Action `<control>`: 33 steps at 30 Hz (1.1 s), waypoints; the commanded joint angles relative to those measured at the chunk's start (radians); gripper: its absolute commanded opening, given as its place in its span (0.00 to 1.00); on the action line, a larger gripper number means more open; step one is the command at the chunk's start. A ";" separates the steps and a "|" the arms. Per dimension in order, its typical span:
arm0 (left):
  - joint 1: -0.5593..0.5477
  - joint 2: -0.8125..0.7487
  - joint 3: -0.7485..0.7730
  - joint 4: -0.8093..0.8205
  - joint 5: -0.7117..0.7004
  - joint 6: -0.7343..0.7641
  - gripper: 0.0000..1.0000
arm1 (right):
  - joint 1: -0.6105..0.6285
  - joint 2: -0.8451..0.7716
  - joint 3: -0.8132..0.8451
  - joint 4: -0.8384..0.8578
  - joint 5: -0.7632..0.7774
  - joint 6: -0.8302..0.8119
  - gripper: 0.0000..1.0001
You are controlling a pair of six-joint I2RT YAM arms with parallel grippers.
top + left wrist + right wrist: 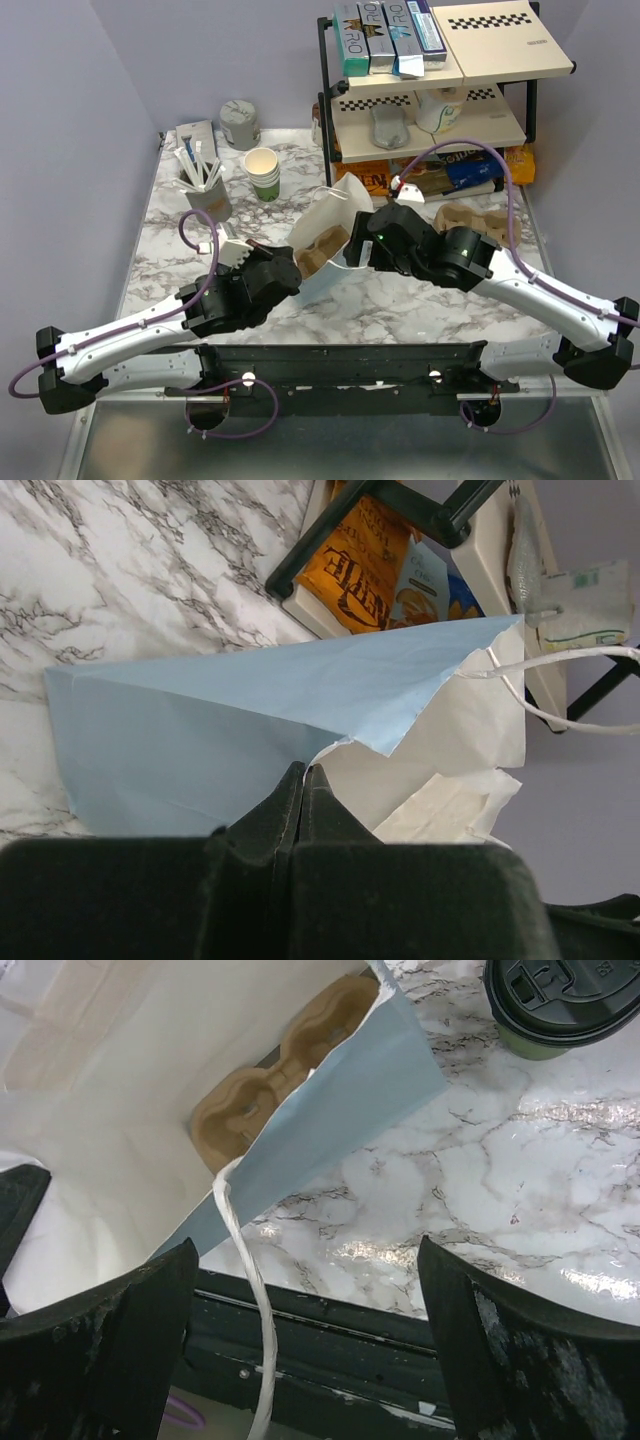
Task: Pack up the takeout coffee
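The takeout coffee (556, 1008), a green cup with a black lid, stands on the marble at the top right of the right wrist view; in the top view the right arm hides it. A light-blue paper bag (335, 205) lies open at mid-table with a brown cup carrier (320, 252) inside. My left gripper (293, 268) is shut on the bag's near edge (200, 730), its fingertips (300, 778) pressed together on the paper. My right gripper (308, 1250) stands open at the bag's mouth (100, 1110), holding nothing. The bag's white string handle (245, 1260) dangles between its fingers, and the carrier (270, 1080) shows deep inside.
A stack of lidless cups (263, 172), a tin of sachets and stirrers (205, 195) and a grey can (240, 122) stand at the back left. A black two-shelf rack (430, 90) with boxes and snack packets fills the back right. Spare carriers (480, 220) lie below it.
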State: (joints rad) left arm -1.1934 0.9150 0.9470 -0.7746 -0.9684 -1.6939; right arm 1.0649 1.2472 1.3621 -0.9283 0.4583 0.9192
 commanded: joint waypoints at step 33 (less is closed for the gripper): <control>0.607 0.367 0.466 0.262 1.008 1.496 0.99 | -0.232 0.119 0.197 0.178 -0.292 -0.106 1.00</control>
State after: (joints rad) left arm -0.6132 1.2839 1.4010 -0.5777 -0.1860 -0.2733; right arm 0.8364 1.3064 1.5471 -0.7773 0.3233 0.8040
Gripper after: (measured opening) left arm 0.988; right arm 0.998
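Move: My left hand, shut, still pinches the near-left rim of the paper bag, whose middle lies about 6 cm to its right, 2 cm ahead and 9 cm lower, with the brown cup carrier inside. The paper cup stack is some 22 cm ahead of this hand and 8 cm left. From my open right hand, the bag's middle is about 6 cm left, level ahead and 9 cm lower; the lidded coffee cup stands roughly 10 cm ahead, 8 cm right. I open my left fingers wide to let go of the bag rim, lift about 12 cm clear, then swing forward some 12 cm and sink again over the bag's far-left rim and white handle, rolling the hand's left side up and turning it clockwise. My right hand, still open, rises about 8 cm with a slight shift right, then reaches forward some 7 cm over the bag's far-right side. ##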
